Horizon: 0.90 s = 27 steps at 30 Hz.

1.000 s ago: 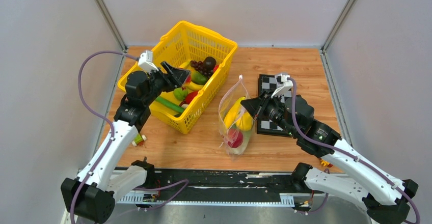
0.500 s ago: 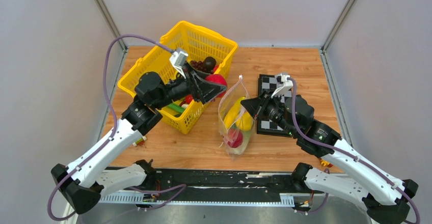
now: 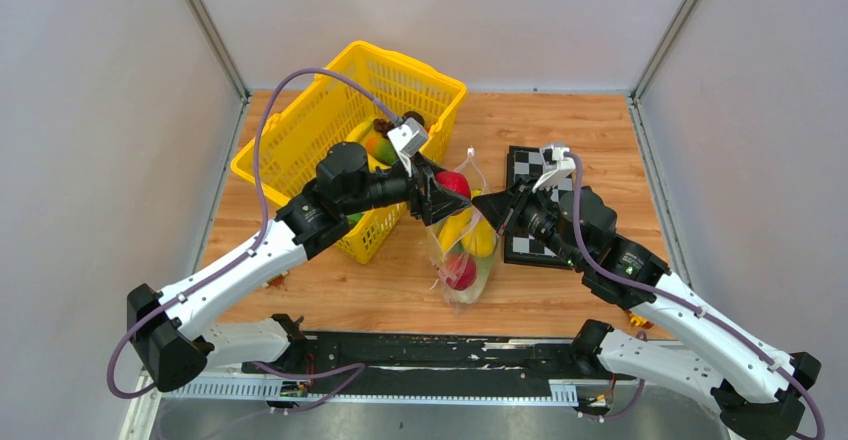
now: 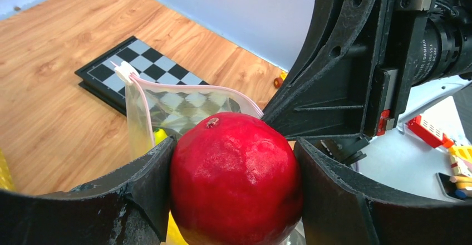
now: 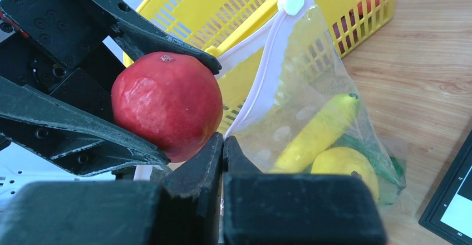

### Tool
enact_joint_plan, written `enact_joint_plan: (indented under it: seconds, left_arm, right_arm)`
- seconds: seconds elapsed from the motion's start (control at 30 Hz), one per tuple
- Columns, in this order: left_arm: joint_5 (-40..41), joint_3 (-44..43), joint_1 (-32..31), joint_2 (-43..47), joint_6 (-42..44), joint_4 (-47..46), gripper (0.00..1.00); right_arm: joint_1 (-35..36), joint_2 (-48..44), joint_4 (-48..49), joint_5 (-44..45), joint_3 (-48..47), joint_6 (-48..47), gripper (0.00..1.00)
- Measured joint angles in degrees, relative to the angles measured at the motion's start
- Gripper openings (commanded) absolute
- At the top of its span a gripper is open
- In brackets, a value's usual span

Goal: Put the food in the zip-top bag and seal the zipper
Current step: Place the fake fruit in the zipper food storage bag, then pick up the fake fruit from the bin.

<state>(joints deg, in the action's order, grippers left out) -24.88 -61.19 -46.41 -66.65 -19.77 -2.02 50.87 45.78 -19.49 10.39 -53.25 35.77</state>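
Observation:
My left gripper (image 3: 450, 192) is shut on a glossy red round fruit (image 3: 453, 182), held just above the mouth of the zip-top bag (image 3: 465, 255). In the left wrist view the fruit (image 4: 236, 178) fills the space between both fingers. The bag stands upright on the table. My right gripper (image 3: 483, 203) is shut on its right mouth edge, seen pinched at the gripper (image 5: 223, 142) in the right wrist view. The pink zipper (image 5: 267, 83) hangs apart, with a white slider (image 5: 291, 1) at its far end. Inside lie a banana (image 5: 317, 133), a yellow fruit (image 5: 345, 170) and a red fruit (image 3: 462, 272).
A yellow mesh basket (image 3: 410, 60) with more food (image 3: 378, 147) stands behind and left of the bag. A chessboard (image 3: 530, 165) lies to the right, partly under my right arm. Small toy blocks (image 4: 434, 131) lie near the right arm's base.
My left arm has swung right from the basket to the bag's mouth, carrying the red fruit. The right gripper and the bag have stayed put.

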Motion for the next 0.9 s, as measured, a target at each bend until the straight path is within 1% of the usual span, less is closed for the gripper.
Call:
enact_joint_plan:
  seconds: [0.03,0.1,0.17,0.27,0.33,0.4,0.43,0.5,0.77,0.9]
  left_arm:
    - [0.11,0.02,-0.02,0.00,0.52,0.00,0.51]
    - [0.44,0.02,-0.13,0.00,1.51,0.00,0.64]
    - [0.96,0.02,-0.13,0.00,2.71,0.46,0.74]
    - [1.49,0.02,-0.13,0.00,4.02,1.01,0.80]
    - [1.51,0.02,-0.13,0.00,4.68,1.01,0.89]
    - [1.68,0.02,-0.17,0.04,5.20,1.01,0.93]
    - [1.90,0.02,-0.20,0.09,5.31,1.01,0.98]
    - [2.84,0.02,-0.26,0.35,5.57,0.96,1.00]
    - [5.99,0.07,-0.35,2.14,5.97,0.96,1.00]
    - [10.64,0.11,-0.35,4.07,6.38,1.20,1.00]
  right_arm:
    - [0.00,0.00,0.00,0.00,0.00,0.00,0.00]
    - [0.00,0.00,0.00,0.00,0.00,0.00,0.00]
    - [0.00,0.00,0.00,0.00,0.00,0.00,0.00]
    - [0.00,-0.02,0.02,0.00,0.00,0.00,0.00]
    - [0.00,-0.02,0.02,0.00,0.00,0.00,0.00]
    - [0.00,-0.04,0.00,0.00,0.00,0.00,0.00]
    - [0.00,-0.09,0.00,0.02,0.00,0.00,0.00]
    - [0.00,-0.20,0.00,0.02,0.00,0.00,0.00]
    - [0.00,-0.79,-0.17,0.04,0.09,-0.02,0.00]
    - [0.00,-0.87,-0.31,0.09,0.11,-0.02,0.00]
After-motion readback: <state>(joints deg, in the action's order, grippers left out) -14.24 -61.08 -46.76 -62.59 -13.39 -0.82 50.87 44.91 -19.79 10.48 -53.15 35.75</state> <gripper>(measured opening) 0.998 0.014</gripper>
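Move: The left gripper holds the pomegranate at the bag's open mouth, whose middle is about 3 cm to its right, 1 cm ahead and 3 cm lower. The yellow pear in the bag sits roughly 6 cm right, 2 cm back and 15 cm down; the yellow basket some 24 cm left, 20 cm ahead and 25 cm down. From the right fingers, shut on the rim, the mouth's middle is about 3 cm left and 3 cm ahead, level. Open the left gripper fully to let go of the pomegranate over the bag's mouth, easing it a touch forward and down first. Then draw the empty gripper back to the left, forward and up, about 3 cm in all, turning it some 10 degrees counter-clockwise, away from the rim. Keep the right fingers pinching the rim in place. ##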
